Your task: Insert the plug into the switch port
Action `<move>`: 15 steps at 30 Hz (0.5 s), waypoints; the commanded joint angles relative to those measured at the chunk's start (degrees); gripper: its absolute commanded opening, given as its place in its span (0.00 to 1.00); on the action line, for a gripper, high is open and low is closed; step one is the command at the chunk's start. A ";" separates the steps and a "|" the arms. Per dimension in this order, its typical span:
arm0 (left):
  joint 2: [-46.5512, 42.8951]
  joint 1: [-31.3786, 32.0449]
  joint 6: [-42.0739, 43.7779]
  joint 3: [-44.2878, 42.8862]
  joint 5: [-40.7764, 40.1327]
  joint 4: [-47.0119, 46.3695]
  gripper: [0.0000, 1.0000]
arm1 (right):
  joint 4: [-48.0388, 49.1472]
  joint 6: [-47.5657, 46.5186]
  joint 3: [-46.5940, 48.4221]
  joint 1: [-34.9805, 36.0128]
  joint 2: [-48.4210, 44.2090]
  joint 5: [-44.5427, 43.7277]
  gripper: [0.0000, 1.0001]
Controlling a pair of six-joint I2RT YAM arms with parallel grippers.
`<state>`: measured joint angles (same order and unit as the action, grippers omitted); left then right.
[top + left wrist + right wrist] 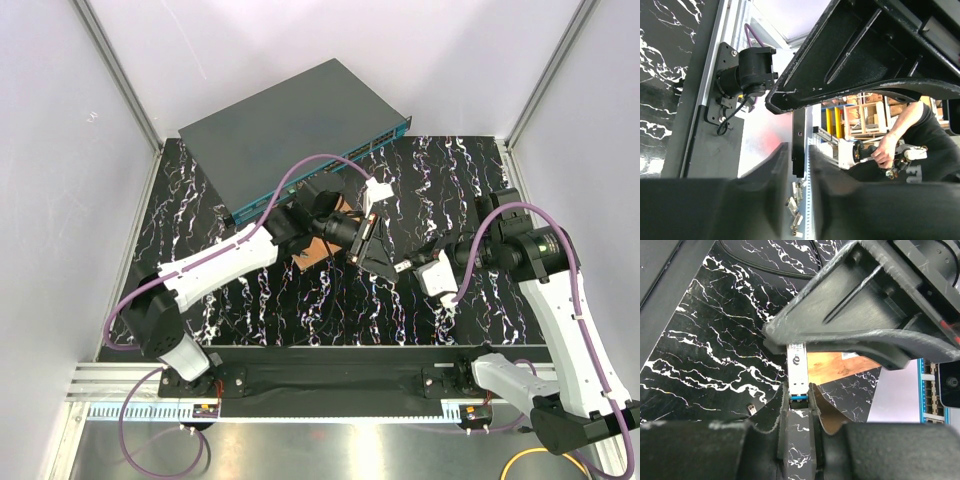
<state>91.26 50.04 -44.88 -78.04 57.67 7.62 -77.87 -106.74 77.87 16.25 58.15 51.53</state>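
The switch (290,125), a flat dark grey box with a teal port face (330,175), lies at the back of the marbled mat. Both grippers meet mid-table over the plug (403,266), a slim silver module with a blue latch (798,365). My right gripper (799,390) is shut on its latch end, fingers pressed to both sides. The plug's far end runs under the left gripper (385,264). In the left wrist view the plug (799,140) shows as a dark bar between the left gripper's (799,160) fingers, with thin gaps either side.
A copper-brown board (320,250) lies under the left wrist. A small metal piece (752,410) rests on the mat near the right fingers. White walls stand on three sides. Purple cables loop along both arms.
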 commanded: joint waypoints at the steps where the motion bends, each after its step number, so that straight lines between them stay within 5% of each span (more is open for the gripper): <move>1: -0.73 0.14 1.72 -2.99 1.04 -1.99 0.41 | -14.07 1.17 1.15 0.54 -0.32 0.77 0.00; 2: -1.00 -0.46 2.51 -3.43 0.95 -1.73 0.67 | -13.63 2.14 1.15 0.54 -0.32 0.85 0.00; 5: -2.75 -3.44 5.06 -4.92 -0.27 -1.46 0.94 | -9.69 9.68 1.24 0.54 -0.41 1.21 0.00; 15: -11.27 -23.57 2.61 -8.71 -3.96 -5.59 0.99 | 16.39 61.65 2.64 0.54 2.57 -2.92 0.00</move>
<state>86.37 31.00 -41.15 -83.90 55.27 7.01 -72.07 -69.19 78.15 16.47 58.61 50.74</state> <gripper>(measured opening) 0.987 0.205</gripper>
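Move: The right hand already grips the plug. The switch port it is meant for lies about 20 cm ahead, 15 cm to its left and some 9 cm lower. The cable plug already in the switch is roughly 7 cm to the left of that port and 4 cm nearer. The wooden board's open part is about 18 cm ahead of the right hand, 18 cm left and 25 cm down. From the left hand the port is about 21 cm ahead, 11 cm left and 9 cm lower. Forward, then increasingly left and up as well, the left hand pulls away from the plug, its fingers going from barely parted to wide open; it speeds up over about 15 cm towards the switch, turning some 20 degrees counter-clockwise. The right hand stays within a centimetre, keeps its grip on the plug and rolls about 35 degrees around its own finger line, clockwise as seen from behind the hand. ##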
